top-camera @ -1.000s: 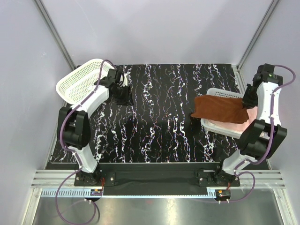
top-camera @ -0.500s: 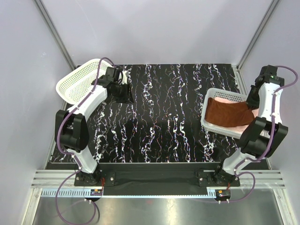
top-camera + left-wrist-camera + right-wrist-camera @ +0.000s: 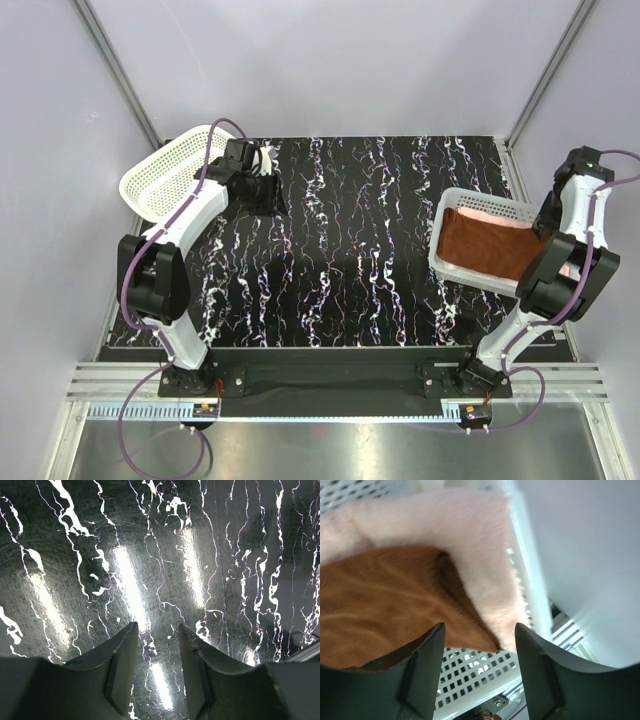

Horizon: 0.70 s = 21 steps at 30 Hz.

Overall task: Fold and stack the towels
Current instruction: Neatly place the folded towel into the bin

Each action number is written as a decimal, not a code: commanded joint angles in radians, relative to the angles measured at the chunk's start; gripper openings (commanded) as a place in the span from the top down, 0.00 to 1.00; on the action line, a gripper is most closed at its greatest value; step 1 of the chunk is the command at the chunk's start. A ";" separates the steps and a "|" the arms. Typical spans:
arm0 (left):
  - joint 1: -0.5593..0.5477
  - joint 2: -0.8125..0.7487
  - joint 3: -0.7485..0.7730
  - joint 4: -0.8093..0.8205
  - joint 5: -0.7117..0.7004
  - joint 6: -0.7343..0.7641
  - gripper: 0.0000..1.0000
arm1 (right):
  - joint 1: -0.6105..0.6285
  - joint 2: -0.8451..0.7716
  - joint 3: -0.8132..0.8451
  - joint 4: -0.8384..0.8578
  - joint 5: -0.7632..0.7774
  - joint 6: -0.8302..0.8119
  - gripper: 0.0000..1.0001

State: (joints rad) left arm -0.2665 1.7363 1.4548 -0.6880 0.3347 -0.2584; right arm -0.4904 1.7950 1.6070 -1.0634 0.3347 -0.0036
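A rust-brown towel (image 3: 485,247) lies folded in the white lattice basket (image 3: 447,203) at the right, on top of a pale pink towel (image 3: 493,212). In the right wrist view the brown towel (image 3: 390,610) overlaps the pink towel (image 3: 470,535), with basket lattice (image 3: 475,672) below them. My right gripper (image 3: 479,626) hangs open just above the brown towel's corner, gripping nothing; from above it (image 3: 545,222) is at the basket's right end. My left gripper (image 3: 157,625) stands open over bare marbled table, at the back left (image 3: 265,195).
A second white lattice basket (image 3: 165,170) sits tilted at the back left corner, right beside my left gripper. The black marbled table (image 3: 350,240) spans the space between both arms. Grey walls and metal posts close in the sides and back.
My right gripper has opened and let go of the brown towel, which dropped from over the basket's left rim into the basket on the pink towel. The right arm drew rightward.
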 commanded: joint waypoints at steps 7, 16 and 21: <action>0.000 -0.030 0.021 0.033 0.046 0.008 0.57 | -0.014 -0.086 0.030 0.020 -0.123 0.134 0.25; 0.001 -0.142 -0.034 0.111 0.134 0.027 0.54 | 0.173 -0.161 0.070 0.034 -0.316 0.232 0.01; 0.000 -0.286 -0.040 0.188 0.248 0.025 0.13 | 0.317 -0.267 0.015 0.142 -0.576 0.278 0.00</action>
State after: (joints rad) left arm -0.2668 1.5829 1.4029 -0.6201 0.4686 -0.2398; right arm -0.2245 1.6497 1.6314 -1.0203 -0.0177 0.2218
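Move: Below the right hand's already parted fingers lies the near right end of the brown towel; its middle is about 12 cm to the left, 1 cm farther out and 8 cm down. The bin around it centres some 10 cm left and 1 cm ahead, and the pink towel underneath about 9 cm left and 2 cm ahead. From the left hand the brown towel is roughly 52 cm to the right and 8 cm back. Leaving the laid-down brown towel empty-handed, the right hand first eases about 1 cm right and up, then sweeps left across the bin, ending about 15 cm left, 8 cm farther out and 5 cm higher. Its half-open fingers spread wide while the wrist swings them left and outward by some 30 degrees. The left hand, well away, lifts about 5 cm late on, opening wider. ##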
